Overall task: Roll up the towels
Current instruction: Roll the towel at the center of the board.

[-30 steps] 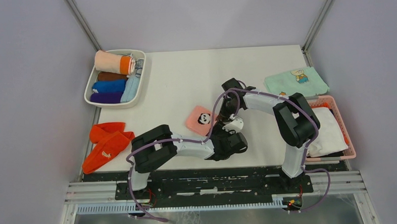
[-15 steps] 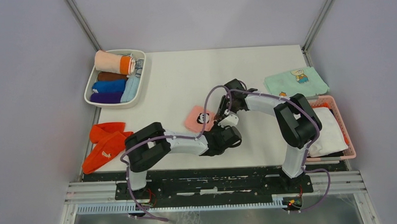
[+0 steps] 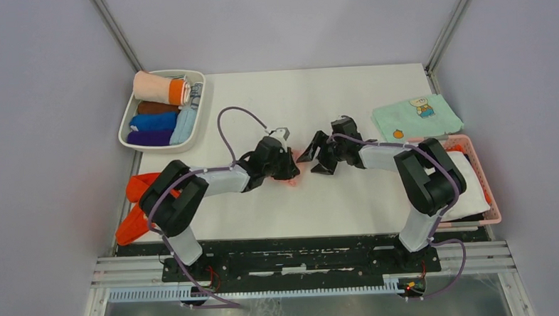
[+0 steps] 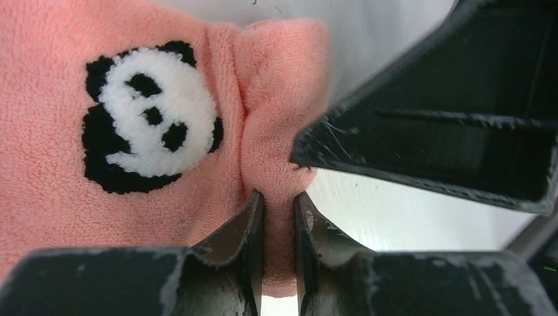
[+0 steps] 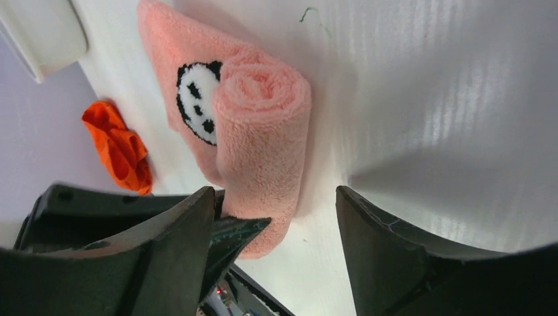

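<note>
The pale pink panda towel [image 5: 263, 131] lies mid-table, its right part wound into a roll and the panda side still flat. It is mostly hidden under the arms in the top view, showing only as a pink sliver [image 3: 291, 176]. My left gripper [image 4: 279, 197] is shut on a pinched fold at the roll's end [image 4: 279, 131]. My right gripper [image 5: 275, 197] stands open around that same end, its fingers apart from the cloth, to the right of the left gripper [image 3: 285, 166]. Red-orange towels [image 3: 150, 203] lie crumpled at the table's left edge.
A white tray [image 3: 123, 133] at the back left holds several rolled towels. The mint-green bear cloth [image 3: 417, 115] lies at the back right. A pink basket [image 3: 480, 165] with a white cloth sits at the right edge.
The left gripper moved away from the near edge toward mid-table. The left gripper closed on the pink towel. The right gripper opened and let go. The flat towel is now partly rolled.
</note>
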`<control>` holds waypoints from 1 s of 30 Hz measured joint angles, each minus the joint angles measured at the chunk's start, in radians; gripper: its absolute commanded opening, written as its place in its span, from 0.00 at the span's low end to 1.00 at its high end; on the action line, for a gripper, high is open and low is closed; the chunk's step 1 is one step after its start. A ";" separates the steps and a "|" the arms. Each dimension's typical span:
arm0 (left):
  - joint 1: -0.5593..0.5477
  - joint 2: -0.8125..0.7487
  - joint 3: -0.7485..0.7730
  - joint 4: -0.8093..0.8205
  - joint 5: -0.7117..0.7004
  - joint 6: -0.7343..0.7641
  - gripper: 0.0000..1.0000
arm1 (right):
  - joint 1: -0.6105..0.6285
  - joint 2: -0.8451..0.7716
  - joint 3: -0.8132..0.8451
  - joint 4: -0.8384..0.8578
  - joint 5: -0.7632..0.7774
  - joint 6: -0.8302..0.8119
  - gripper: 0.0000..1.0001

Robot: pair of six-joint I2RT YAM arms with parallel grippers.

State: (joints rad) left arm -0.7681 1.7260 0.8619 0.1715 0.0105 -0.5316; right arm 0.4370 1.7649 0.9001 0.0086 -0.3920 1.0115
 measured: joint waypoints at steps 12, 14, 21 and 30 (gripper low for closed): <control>0.216 0.118 -0.111 0.331 0.437 -0.343 0.12 | -0.021 0.078 -0.093 0.344 -0.098 0.148 0.77; 0.225 0.137 -0.114 0.364 0.465 -0.381 0.12 | -0.021 0.094 -0.093 0.380 -0.101 0.161 0.75; 0.243 0.165 -0.132 0.431 0.516 -0.461 0.12 | -0.024 0.142 -0.092 0.451 -0.106 0.173 0.57; 0.243 0.154 -0.146 0.430 0.507 -0.477 0.39 | -0.026 0.161 -0.060 0.379 -0.093 0.114 0.33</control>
State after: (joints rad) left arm -0.5251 1.8797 0.7155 0.6010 0.5175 -1.0084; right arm 0.4107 1.9255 0.8406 0.3878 -0.4854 1.1259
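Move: The rolled part of the pink towel stands with its middle about 1 cm ahead of the open right hand, some 3 cm to its left and 2 cm below. The left hand still pinches the nearer half, so the roll's middle is roughly 3 cm ahead of that hand, 1 cm to its right and 1 cm down. The loose flap with the panda lies left of the roll, about 5 cm ahead and 3 cm left of the left hand. Forward and to the left by some 3 cm, then down 2 cm, the right hand brings its spread fingers astride the roll and closes them on it, just beyond the left hand's grip. The left hand barely travels, keeping its pinch while its wrist rolls on about 35 degrees, counter-clockwise looking along the fingers, and sinks slightly. ##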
